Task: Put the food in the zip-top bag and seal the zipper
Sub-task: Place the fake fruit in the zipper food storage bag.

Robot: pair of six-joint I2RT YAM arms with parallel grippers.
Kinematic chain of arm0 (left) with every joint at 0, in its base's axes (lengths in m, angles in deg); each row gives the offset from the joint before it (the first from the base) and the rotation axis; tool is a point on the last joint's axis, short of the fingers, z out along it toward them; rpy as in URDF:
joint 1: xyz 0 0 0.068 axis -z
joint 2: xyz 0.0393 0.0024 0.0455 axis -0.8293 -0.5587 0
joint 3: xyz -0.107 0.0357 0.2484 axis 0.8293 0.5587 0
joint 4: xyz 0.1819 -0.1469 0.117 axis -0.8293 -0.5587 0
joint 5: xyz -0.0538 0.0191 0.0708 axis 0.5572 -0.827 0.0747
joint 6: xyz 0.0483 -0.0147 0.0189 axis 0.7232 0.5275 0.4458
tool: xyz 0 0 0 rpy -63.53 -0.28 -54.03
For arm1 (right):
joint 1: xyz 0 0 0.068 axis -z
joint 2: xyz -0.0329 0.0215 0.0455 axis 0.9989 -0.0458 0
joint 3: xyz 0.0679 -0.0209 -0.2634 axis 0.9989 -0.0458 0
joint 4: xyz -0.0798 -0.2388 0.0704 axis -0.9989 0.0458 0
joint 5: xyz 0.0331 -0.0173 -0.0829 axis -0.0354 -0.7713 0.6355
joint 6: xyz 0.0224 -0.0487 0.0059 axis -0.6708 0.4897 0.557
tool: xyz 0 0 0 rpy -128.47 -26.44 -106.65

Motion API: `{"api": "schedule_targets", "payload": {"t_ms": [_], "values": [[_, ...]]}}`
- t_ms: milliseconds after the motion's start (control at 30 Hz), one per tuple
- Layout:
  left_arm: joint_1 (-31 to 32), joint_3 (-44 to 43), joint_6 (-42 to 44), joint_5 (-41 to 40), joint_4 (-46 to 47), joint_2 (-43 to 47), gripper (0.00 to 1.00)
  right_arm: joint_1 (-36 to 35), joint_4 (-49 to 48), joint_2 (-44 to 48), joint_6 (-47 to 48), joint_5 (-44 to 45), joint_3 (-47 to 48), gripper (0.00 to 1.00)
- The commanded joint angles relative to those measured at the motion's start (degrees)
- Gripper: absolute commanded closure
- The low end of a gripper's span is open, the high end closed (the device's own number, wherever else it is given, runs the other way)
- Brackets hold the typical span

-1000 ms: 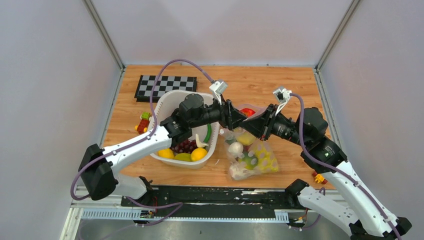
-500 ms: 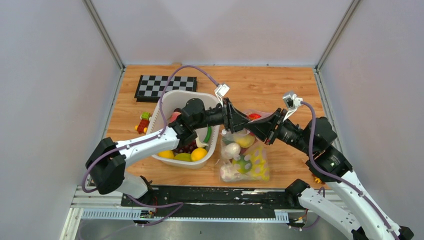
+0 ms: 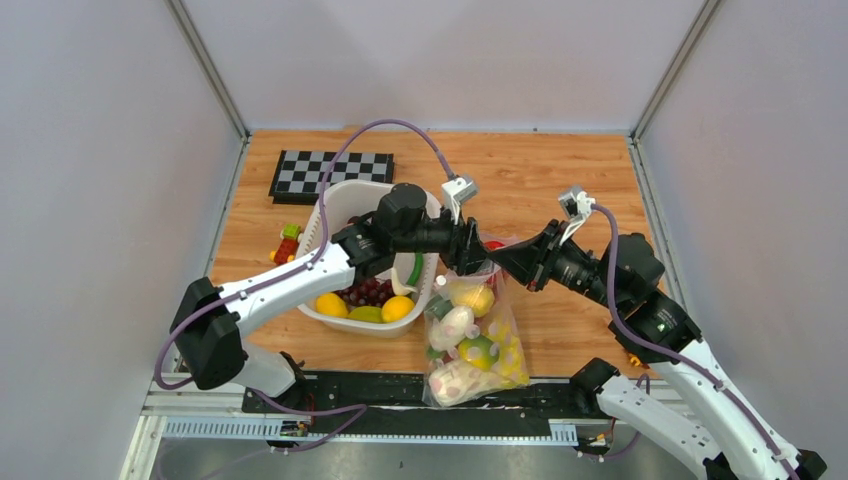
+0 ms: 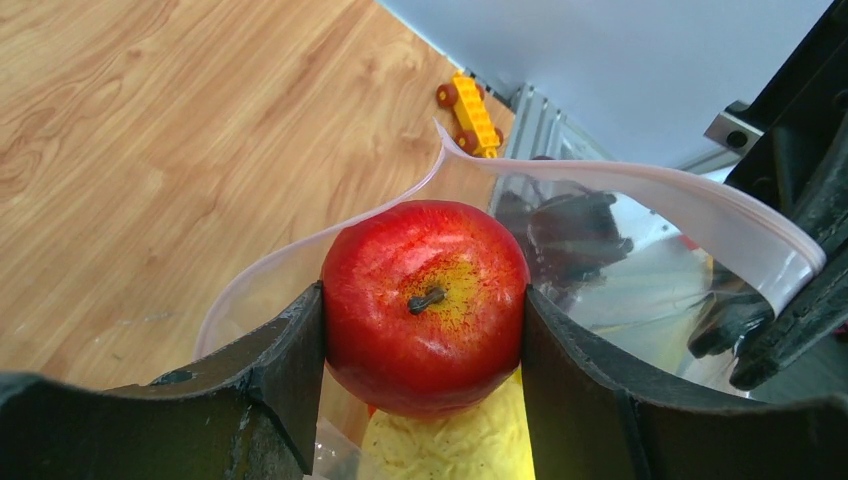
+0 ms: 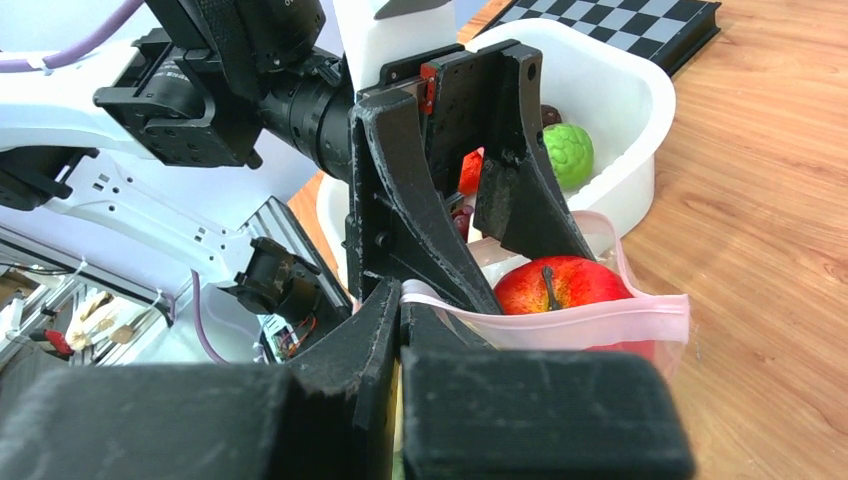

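My left gripper (image 4: pixel 423 300) is shut on a red apple (image 4: pixel 425 300), held in the open mouth of the zip-top bag (image 3: pixel 470 340). The apple (image 5: pixel 560 285) sits just behind the pink zipper (image 5: pixel 600 322). My right gripper (image 5: pixel 402 300) is shut on the bag's rim at the zipper, right beside the left gripper's fingers (image 5: pixel 420 220). The clear bag hangs from that grip and holds several pieces of food: a yellow one (image 3: pixel 477 298), a white one (image 3: pixel 452 322) and yellow-leaved cabbage (image 3: pixel 508 357). More yellow food (image 4: pixel 450 440) lies under the apple.
A white basket (image 3: pixel 330 200) left of the bag holds lemons (image 3: pixel 397 308), grapes (image 3: pixel 370 292) and a green fruit (image 5: pixel 568 155). A chessboard (image 3: pixel 320 172) lies at the back left. Toy blocks (image 3: pixel 287 243) sit left of the basket, a small yellow toy (image 4: pixel 468 108) near the right front edge.
The bag has come up off the table and swung toward the near edge, its bottom now over the black rail. The left gripper has moved down with the apple.
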Motion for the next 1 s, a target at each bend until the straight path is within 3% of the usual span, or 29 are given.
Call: {"api": "schedule_targets", "payload": {"t_ms": [0,67,167,400,533,767,967], "values": [[0.55,-1.12,5.3,1.96,-10.47,0.27,0.47,0.12,-8.7,1.89,1.67,3.67,1.46,1.0],[0.46,-1.07,5.5,0.37,-9.96,1.55,0.42,0.07,-8.65,2.33,3.01,2.13,1.33,1.0],[0.38,-1.68,5.42,-2.22,-8.81,4.18,0.24,0.1,-8.2,2.09,5.47,-0.35,1.52,1.0],[-0.55,-6.02,7.55,-4.84,-11.07,9.59,0.08,0.15,-7.54,0.87,7.26,-2.5,1.98,1.0],[-0.68,-6.54,9.36,-5.69,-13.09,11.55,0.04,0.1,-7.66,0.63,7.88,-2.44,1.8,1.0],[-2.0,-0.54,8.92,-21.56,-15.56,16.09,0.04,0.1,-8.34,0.19,7.94,-3.38,1.26,1.0],[-2.35,2.36,6.11,-27.37,-17.37,16.98,0.07,0.11,-8.88,-0.27,7.58,-3.55,0.3,1.0]]}}
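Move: The left hand already grips the apple in the bag's open mouth; the bag's filled body hangs about 12 cm below that hand and 10 cm back. The basket's middle lies some 28 cm to its left, level fore and aft and roughly 20 cm lower. From the right hand, pinching the bag's rim, the bag's body is about 6 cm back, 1 cm left and 15 cm below. Left fingers release the apple and arc up, some 9 cm left towards the basket; right keeps pinching the rim. ##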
